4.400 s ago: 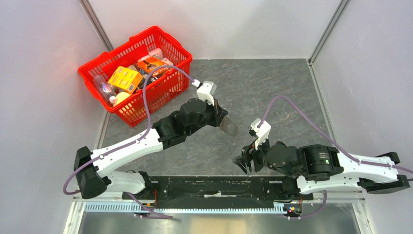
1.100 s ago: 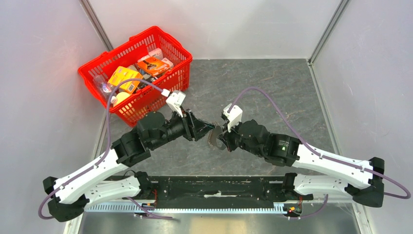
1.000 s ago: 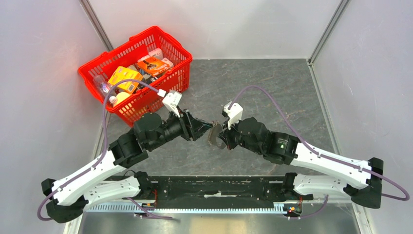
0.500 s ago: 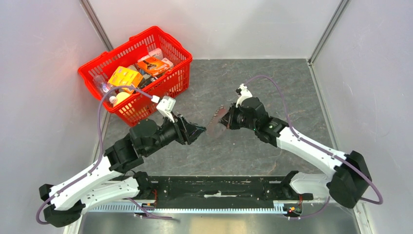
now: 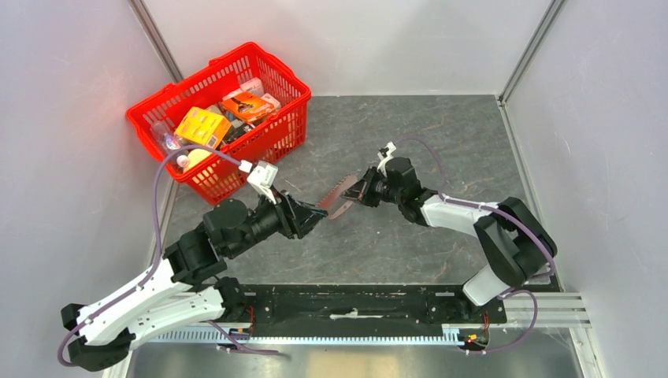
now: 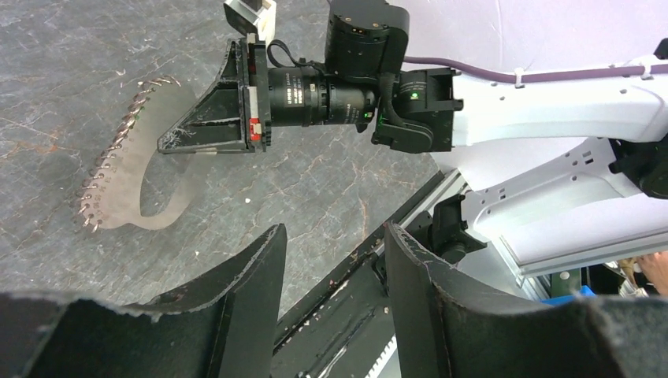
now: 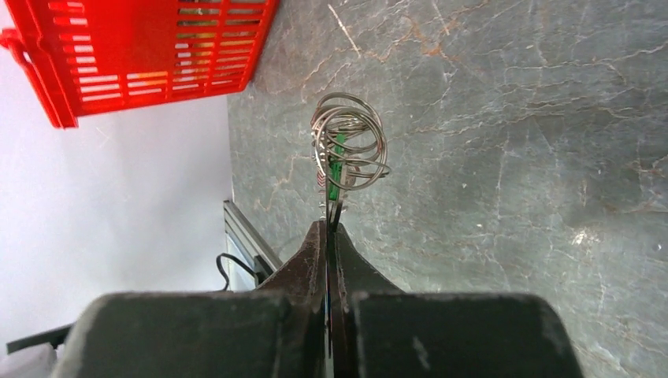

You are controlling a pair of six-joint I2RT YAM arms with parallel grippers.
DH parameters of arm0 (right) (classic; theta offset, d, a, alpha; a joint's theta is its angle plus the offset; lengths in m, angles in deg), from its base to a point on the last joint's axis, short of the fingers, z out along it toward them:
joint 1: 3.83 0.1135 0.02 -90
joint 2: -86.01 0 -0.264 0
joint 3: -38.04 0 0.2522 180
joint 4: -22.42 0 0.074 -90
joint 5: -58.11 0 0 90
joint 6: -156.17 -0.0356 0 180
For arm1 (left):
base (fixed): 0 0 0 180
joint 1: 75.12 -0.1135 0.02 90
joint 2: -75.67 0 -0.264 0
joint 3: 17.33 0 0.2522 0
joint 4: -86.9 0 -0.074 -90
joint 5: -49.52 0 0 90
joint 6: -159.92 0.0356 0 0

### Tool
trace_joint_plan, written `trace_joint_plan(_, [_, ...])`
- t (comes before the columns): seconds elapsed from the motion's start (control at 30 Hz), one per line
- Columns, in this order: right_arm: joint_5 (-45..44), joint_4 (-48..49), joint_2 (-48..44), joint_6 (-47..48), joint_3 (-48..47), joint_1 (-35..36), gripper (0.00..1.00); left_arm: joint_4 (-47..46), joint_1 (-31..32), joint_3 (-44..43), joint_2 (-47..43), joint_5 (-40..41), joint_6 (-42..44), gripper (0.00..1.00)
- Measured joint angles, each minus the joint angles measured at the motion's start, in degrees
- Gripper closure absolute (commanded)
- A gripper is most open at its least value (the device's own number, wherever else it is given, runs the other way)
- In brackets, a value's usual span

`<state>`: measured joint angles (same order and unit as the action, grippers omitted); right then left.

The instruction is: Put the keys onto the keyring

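Observation:
My right gripper (image 5: 356,192) is shut on the keyring (image 5: 337,198), a grey loop with a toothed rim, and holds it above the table. In the left wrist view the keyring (image 6: 130,177) hangs from the right gripper (image 6: 167,146). In the right wrist view my shut gripper (image 7: 329,224) holds it edge-on, with silvery wire rings (image 7: 350,142) and the key's green head (image 7: 338,167) just past the tips. My left gripper (image 5: 315,213) is open and empty, just left of the keyring's lower end; its tips (image 6: 331,232) stand apart.
A red basket (image 5: 260,146) with several packaged goods stands at the back left, and shows in the right wrist view (image 7: 157,47). A black rail (image 5: 354,303) runs along the near table edge. Grey walls close in on both sides.
The grippers met at the keyring a second ago. Since then my right arm has swung back and right with the keyring, and my left gripper has drawn back to the left, open.

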<state>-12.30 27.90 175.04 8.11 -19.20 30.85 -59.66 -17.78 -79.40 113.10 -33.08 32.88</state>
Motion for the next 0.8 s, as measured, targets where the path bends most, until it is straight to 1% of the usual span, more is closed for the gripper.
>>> trace_joint_plan(0.33, [0.63,10.10,8.46,-6.64,3.87,-3.32,1.00,0.00,0.00,1.64,-0.24,-0.09,-0.02,0.45])
trace_joint_plan(0.43, [1.33,13.40,11.58,-8.79,5.29,-4.44,0.95,-0.02,0.00,1.88,-0.20,-0.22,-0.02,0.45])
trace_joint_plan(0.47, [1.55,14.21,12.31,-9.44,5.73,-4.72,0.91,-0.02,0.00,1.90,-0.20,-0.22,-0.02,0.45])
trace_joint_plan(0.53, [1.97,16.28,13.75,-10.75,6.84,-5.40,0.78,-0.04,0.00,2.01,-0.20,-0.22,-0.02,0.44])
trace_joint_plan(0.6, [2.64,18.01,14.88,-11.78,7.61,-5.86,0.62,-0.04,0.00,2.16,-0.20,-0.22,-0.02,0.45])
trace_joint_plan(0.63, [2.82,18.43,15.19,-12.24,7.82,-6.01,0.55,-0.04,0.00,2.23,-0.20,-0.22,-0.02,0.45])
trace_joint_plan(0.67, [2.91,18.71,15.39,-12.46,8.04,-6.10,0.50,-0.04,0.00,2.27,-0.20,-0.22,-0.02,0.45])
trace_joint_plan(0.8, [3.23,20.26,15.41,-12.85,9.01,-6.36,0.36,-0.07,0.00,2.34,0.07,-0.24,-0.02,0.45])
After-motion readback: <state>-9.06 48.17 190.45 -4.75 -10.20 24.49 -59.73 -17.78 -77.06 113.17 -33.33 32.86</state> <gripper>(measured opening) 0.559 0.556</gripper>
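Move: Out from the right hand, which already pinches the keyring plate by its strap (plate middle about 3 cm to the left and 2 cm lower), the landing place is bare table some 11 cm below, about 1 cm ahead and 1 cm left. The red basket stands roughly 19 cm ahead and 31 cm left, its middle a few cm lower than the hand. From the left hand that landing place lies about 14 cm ahead, 5 cm to the right and 29 cm down. Lowering the keyring about 9 cm to the table, the right hand also drifts some 3 cm to its right and slightly forward, tipping its fingers farther down and turning a little clockwise. Near the bottom the shut fingers open to about half and let go of the strap, staying around it. The empty left hand, half open, sinks about 2 cm. ##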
